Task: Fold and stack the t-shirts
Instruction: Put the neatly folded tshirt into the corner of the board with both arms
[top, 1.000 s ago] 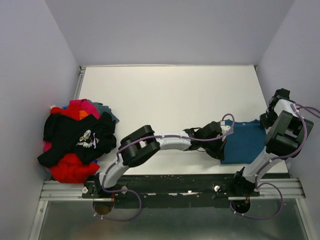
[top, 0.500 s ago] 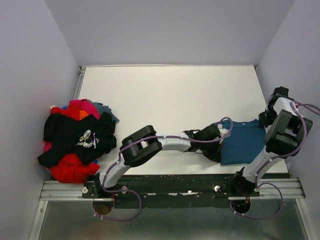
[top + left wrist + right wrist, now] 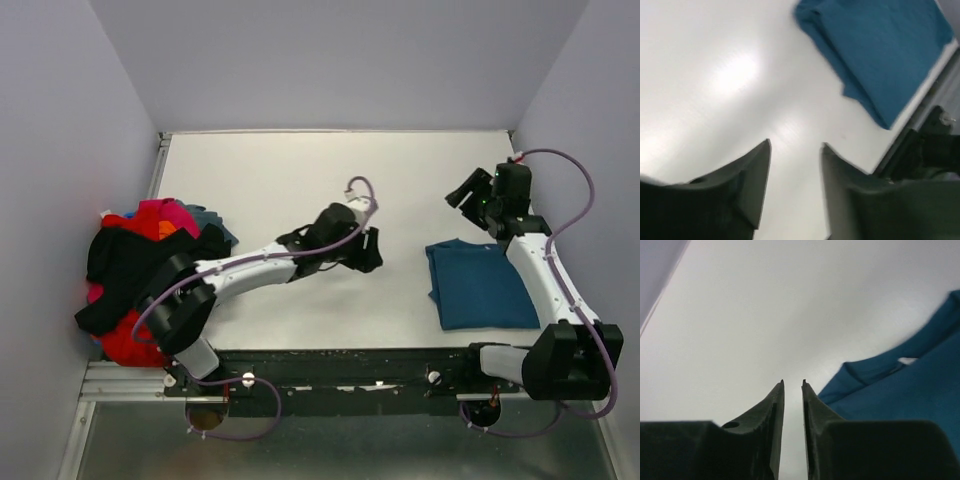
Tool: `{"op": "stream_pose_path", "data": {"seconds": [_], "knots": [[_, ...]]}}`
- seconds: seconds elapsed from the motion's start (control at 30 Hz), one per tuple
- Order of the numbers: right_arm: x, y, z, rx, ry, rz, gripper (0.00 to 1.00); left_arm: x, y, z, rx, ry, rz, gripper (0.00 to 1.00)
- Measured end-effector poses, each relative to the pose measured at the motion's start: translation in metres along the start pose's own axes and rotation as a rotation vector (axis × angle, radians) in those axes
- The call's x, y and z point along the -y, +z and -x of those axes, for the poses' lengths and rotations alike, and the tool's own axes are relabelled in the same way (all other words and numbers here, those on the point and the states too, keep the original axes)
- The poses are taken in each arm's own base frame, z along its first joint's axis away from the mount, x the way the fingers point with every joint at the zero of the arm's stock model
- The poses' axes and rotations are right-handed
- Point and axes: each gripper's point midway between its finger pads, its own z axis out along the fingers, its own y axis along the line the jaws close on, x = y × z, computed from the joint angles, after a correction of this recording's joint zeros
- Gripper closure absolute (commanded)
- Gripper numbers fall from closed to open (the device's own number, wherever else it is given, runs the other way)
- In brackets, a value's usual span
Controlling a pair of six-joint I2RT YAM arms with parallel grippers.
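Note:
A teal-blue t-shirt lies folded flat on the white table at the near right, with nothing touching it. My left gripper hovers over the middle of the table, left of that shirt, open and empty; in its wrist view its jaws stand apart over bare table, with the teal shirt beyond them. My right gripper is beyond the shirt's far edge, well open and holding nothing, the teal shirt to its right. The other t-shirts sit heaped at the left edge: a black one with white print over a red one and a magenta one.
The heap of shirts overhangs the table's left edge next to the left wall. A metal rail with both arm bases runs along the near edge. Grey walls close in the table's back and sides.
Both grippers have opened and let go of the teal shirt. The left arm drew back left towards the table's middle, and the right arm swung to the far side. The shirt now lies folded.

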Motion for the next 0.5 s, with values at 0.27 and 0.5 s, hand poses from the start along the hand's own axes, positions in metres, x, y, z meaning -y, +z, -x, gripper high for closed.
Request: {"op": "stream_pose_path", "data": {"seconds": [0.27,0.5], "knots": [[-0.063,-0.043,-0.074,-0.031,-0.283,0.325,0.23,-0.071,-0.09,0.004,0.274,-0.026,0.252,0.01],[-0.055,-0.057,-0.113,0.028,-0.325,0.485,0.25,-0.098,-0.12,-0.005,0.425,-0.003,0.359,0.01]]}}
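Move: Both hands are empty and above the board. From the left hand, the black t-shirt on the pile lies about 52 cm left, 5 cm back and 6 cm lower, with the pink cloth some 18 cm farther out than that shirt and the red cloth some 20 cm nearer. The folded t-shirt is about 23 cm right, 8 cm back and 11 cm below. From the right hand, the folded t-shirt is about 20 cm back and 8 cm right, 16 cm down; the black t-shirt is roughly 68 cm left, 17 cm back. Already clear of the folded t-shirt, the left hand sweeps about 15 cm left over the bare board towards the pile, slowing as it goes, while its half-open fingers spread fully and the wrist swings some 25 degrees counter-clockwise with the fingertips lifting. The right hand goes about 12 cm left and, mostly later, 7 cm back, opening from half to three-quarters and turning counter-clockwise likewise; neither hand touches anything. ##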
